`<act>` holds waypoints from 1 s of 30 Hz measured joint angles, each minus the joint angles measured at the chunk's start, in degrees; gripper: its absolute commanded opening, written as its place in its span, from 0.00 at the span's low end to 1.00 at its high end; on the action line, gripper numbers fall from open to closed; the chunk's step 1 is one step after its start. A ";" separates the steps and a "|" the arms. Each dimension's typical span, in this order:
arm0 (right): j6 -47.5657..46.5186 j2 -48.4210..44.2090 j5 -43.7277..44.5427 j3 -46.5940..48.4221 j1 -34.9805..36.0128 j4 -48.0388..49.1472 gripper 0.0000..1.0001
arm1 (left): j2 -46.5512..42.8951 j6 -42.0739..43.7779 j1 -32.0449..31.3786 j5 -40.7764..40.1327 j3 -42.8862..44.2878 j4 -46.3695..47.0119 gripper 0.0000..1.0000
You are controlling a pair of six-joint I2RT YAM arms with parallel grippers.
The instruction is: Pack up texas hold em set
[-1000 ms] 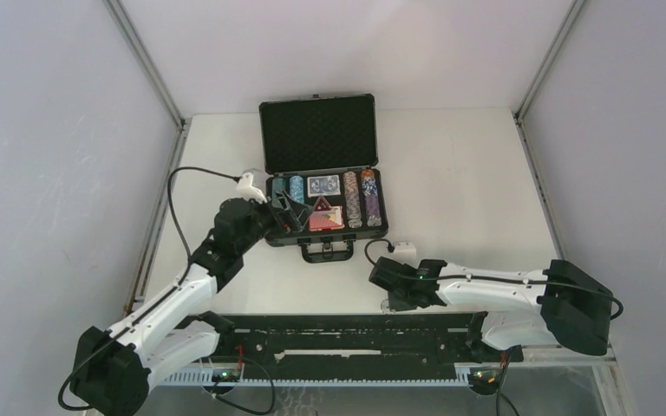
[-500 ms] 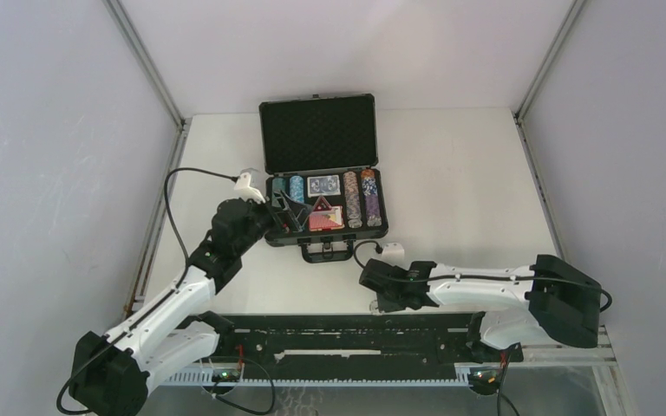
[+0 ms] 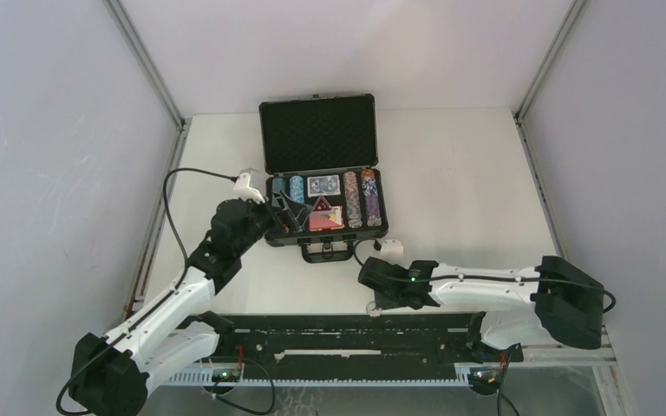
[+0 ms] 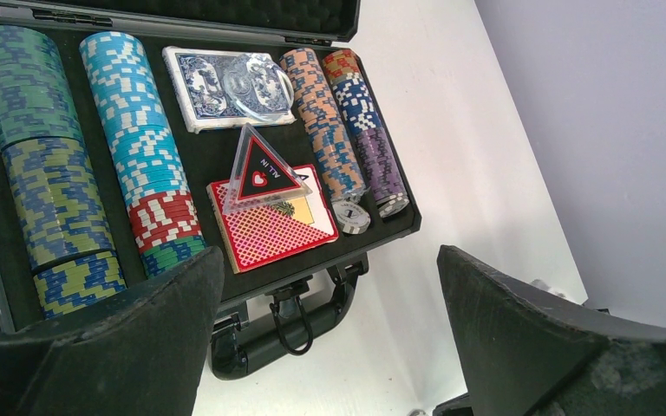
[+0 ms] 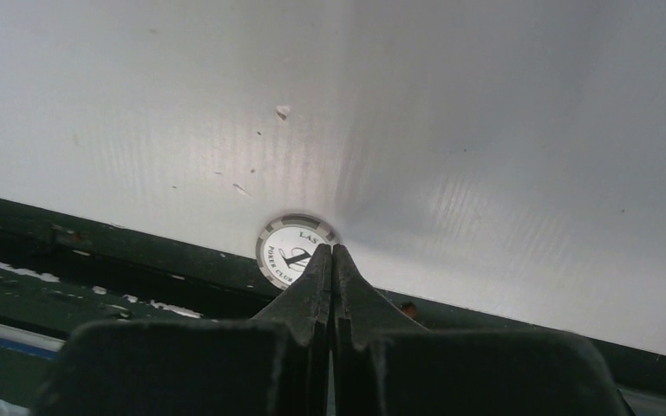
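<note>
The texas hold em set is a black briefcase (image 3: pixel 373 227) lying open, its foam lid (image 3: pixel 318 134) upright. Rows of chips (image 4: pixel 134 130), a blue deck (image 4: pixel 192 74) and a red deck (image 4: pixel 269 232) with a triangular "ALL IN" button (image 4: pixel 260 169) on top fill the tray. My left gripper (image 4: pixel 328 260) hangs open above the case's front left corner and handle (image 4: pixel 286 325), holding nothing. My right gripper (image 5: pixel 331 251) is shut at the table's near edge. Its tips rest over a white poker chip (image 5: pixel 288 251) lying flat there, not between the jaws.
A black rail (image 5: pixel 95 251) runs along the table's near edge just below the loose chip. A clear round button (image 4: pixel 247 74) lies on the blue deck. White walls with metal corner posts (image 3: pixel 143 61) enclose the white table (image 3: pixel 468 182).
My right arm has slid left along the near edge, staying shut. The left arm has barely moved and stays open.
</note>
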 measured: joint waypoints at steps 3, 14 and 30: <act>-0.11 -3.10 1.97 0.37 -0.59 -0.13 0.14 | 0.00 0.00 0.00 0.00 0.00 0.00 0.97; -9.90 -7.41 5.29 1.60 0.79 -2.08 0.69 | -0.20 0.04 -0.02 -0.20 0.00 0.00 0.97; -20.37 7.06 2.56 7.76 8.94 -3.48 0.86 | 0.74 0.04 -0.02 -0.37 0.00 0.00 0.97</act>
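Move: The last poker chip lies just beside the right fingertips, about 2 cm left, 1 cm back and 1 cm below, overhanging the table's near edge, which runs some 1 cm behind the hand. The case handle is about 12 cm ahead and 13 cm left of that hand, with the open case's tray beyond it, 23 cm ahead and 13 cm left. From the left hand, the chip lies about 20 cm back, 17 cm right and 18 cm below. The right hand hops up 4 cm, opening, then sinks back-left around the chip, turning roughly 25 degrees counter-clockwise. ##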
